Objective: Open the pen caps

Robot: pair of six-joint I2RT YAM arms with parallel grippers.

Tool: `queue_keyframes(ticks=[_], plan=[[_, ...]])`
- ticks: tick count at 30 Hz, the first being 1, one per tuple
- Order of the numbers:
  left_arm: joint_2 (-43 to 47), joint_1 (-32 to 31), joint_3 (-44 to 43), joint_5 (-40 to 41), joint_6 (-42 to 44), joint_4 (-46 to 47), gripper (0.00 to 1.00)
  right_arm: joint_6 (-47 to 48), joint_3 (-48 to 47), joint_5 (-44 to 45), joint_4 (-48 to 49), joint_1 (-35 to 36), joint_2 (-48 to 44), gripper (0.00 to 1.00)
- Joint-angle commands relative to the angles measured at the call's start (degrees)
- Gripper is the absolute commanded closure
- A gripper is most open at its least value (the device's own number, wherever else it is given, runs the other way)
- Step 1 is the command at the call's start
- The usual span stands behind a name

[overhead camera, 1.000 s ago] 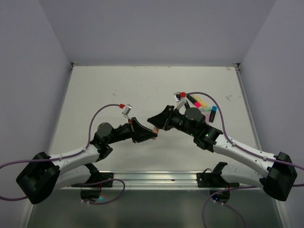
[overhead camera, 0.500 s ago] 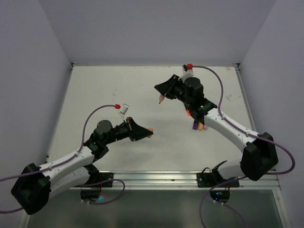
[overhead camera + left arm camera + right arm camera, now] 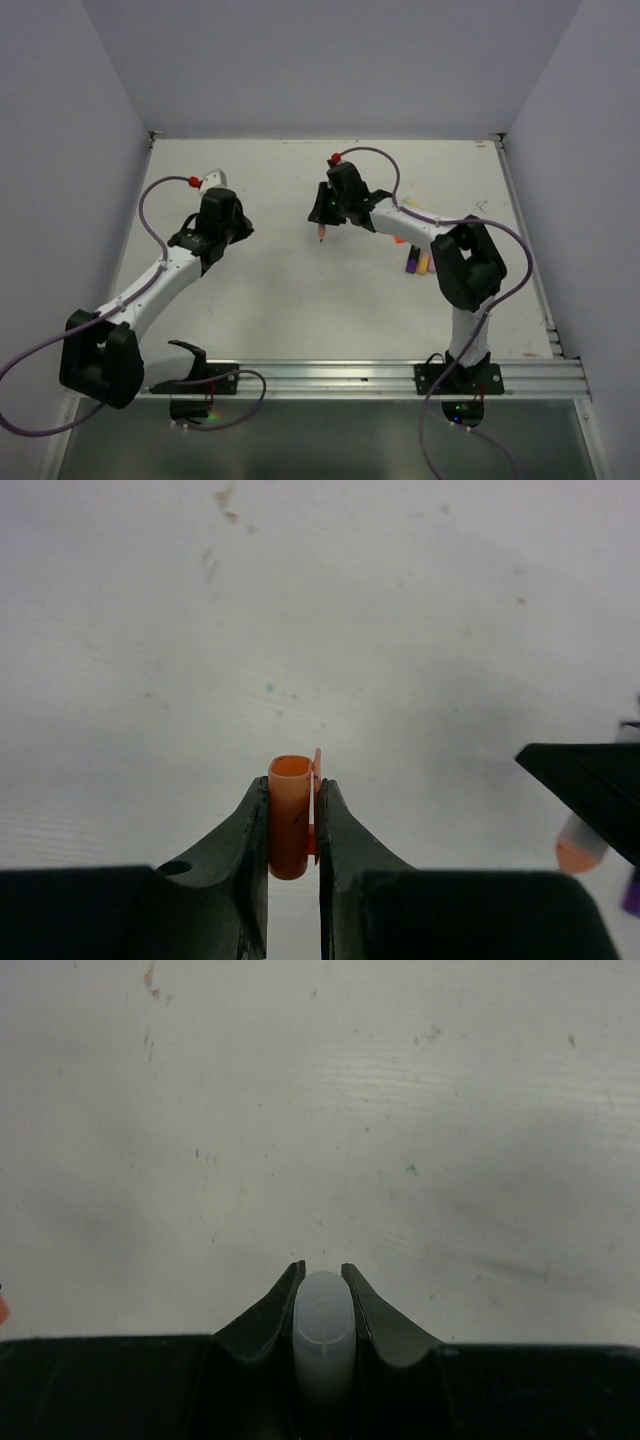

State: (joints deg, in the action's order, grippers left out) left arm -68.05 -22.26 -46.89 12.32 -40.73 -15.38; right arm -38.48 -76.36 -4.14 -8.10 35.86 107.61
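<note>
An orange pen cap point(image 3: 291, 818) stands upright between the fingers of my left gripper point(image 3: 293, 825), which is shut on it; its open mouth faces up toward the camera. In the top view this left gripper point(image 3: 238, 226) hovers over the table's left half, the cap hidden there. My right gripper point(image 3: 322, 212) is shut on a pen point(image 3: 321, 230) whose orange tip points toward the near edge. Only the pen's whitish rounded end point(image 3: 324, 1322) shows between the fingers of the right gripper point(image 3: 323, 1278) in the right wrist view. The two grippers are well apart.
A purple pen point(image 3: 411, 263), a yellow one point(image 3: 423, 264) and an orange-red one point(image 3: 400, 240) lie by the right arm's elbow. In the left wrist view the right gripper's black body point(image 3: 590, 780) shows at the right edge. White walls bound the table.
The grippers met at the table's middle a second ago. They have pulled apart: the left went up and left with the cap, the right swung back and left with the pen body.
</note>
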Motion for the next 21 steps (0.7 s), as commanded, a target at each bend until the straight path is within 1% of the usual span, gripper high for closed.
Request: queue_keyframes(ticks=[1, 2, 4, 6, 7, 8, 10, 13, 14, 15, 16, 19, 21], plan=[[-4.5, 6.8, -2.8, 4.6, 5.9, -2.5, 1.00, 2.9, -12.6, 1.0, -5.0, 2.1, 7.1, 1.00], [-6.1, 7.2, -2.8, 7.8, 6.9, -1.5, 1.00, 3.1, -14.6, 1.2, -6.1, 3.0, 8.7, 1.00], [-10.1, 7.4, -4.3, 12.8, 7.5, -2.6, 1.00, 3.7, -20.1, 0.9, -9.0, 4.1, 13.3, 1.00], [-12.9, 7.7, -5.7, 14.2, 9.1, -2.1, 1.00, 3.8, -23.3, 1.2, -10.2, 4.7, 16.2, 1.00], [-15.3, 7.7, -6.0, 13.9, 9.8, -0.2, 1.00, 3.8, -26.6, 1.3, -10.5, 4.8, 17.5, 1.00], [-16.3, 7.7, -6.3, 13.8, 10.8, 0.9, 1.00, 3.7, -28.2, 1.5, -11.2, 5.0, 20.2, 1.00], [-18.3, 7.8, -6.6, 13.6, 11.3, 2.8, 1.00, 3.8, -32.5, 1.3, -11.5, 5.1, 22.6, 1.00], [-20.4, 7.9, -6.5, 11.2, 13.3, 8.9, 1.00, 5.5, -37.7, 0.1, -10.7, 5.1, 27.2, 1.00], [-21.2, 7.9, -6.9, 10.7, 13.9, 9.6, 1.00, 6.4, -39.3, -0.4, -10.4, 5.2, 28.3, 1.00], [-22.0, 8.1, -7.9, 10.3, 14.3, 10.0, 1.00, 7.7, -41.3, 0.9, -12.2, 5.1, 30.9, 1.00], [-24.1, 8.3, -8.6, 10.1, 14.6, 10.4, 1.00, 8.2, -45.0, 1.0, -13.2, 5.1, 32.0, 1.00], [-28.7, 9.1, -11.3, 8.6, 15.3, 11.4, 1.00, 9.5, -49.1, 0.9, -13.6, 4.9, 35.3, 1.00], [-30.6, 9.7, -12.9, 7.9, 15.3, 11.8, 1.00, 9.6, -50.9, 2.4, -13.3, 5.0, 36.9, 1.00]])
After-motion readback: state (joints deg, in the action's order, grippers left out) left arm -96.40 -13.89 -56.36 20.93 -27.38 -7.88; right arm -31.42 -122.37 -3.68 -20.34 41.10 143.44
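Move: The left hand holds the orange cap about 15 cm above the table; the bare patch it is heading for seems some 10 cm ahead and 7 cm to its left. The right hand, about 20 cm to the right of that cap and 5 cm farther out, has the uncapped pen hanging point-down, going to open table roughly 9 cm ahead, 13 cm left and 10 cm below. The other pens lie about 28 cm to its right, roughly level. Down and leftward first, then forward, the left hand carries the cap some 9 cm lower towards the bare table, rolling its left side up by about 20 degrees and tipping down a little. The right hand sweeps left about 12 cm, also going forward and sinking, with the pen still pinched. Both grips stay closed. ##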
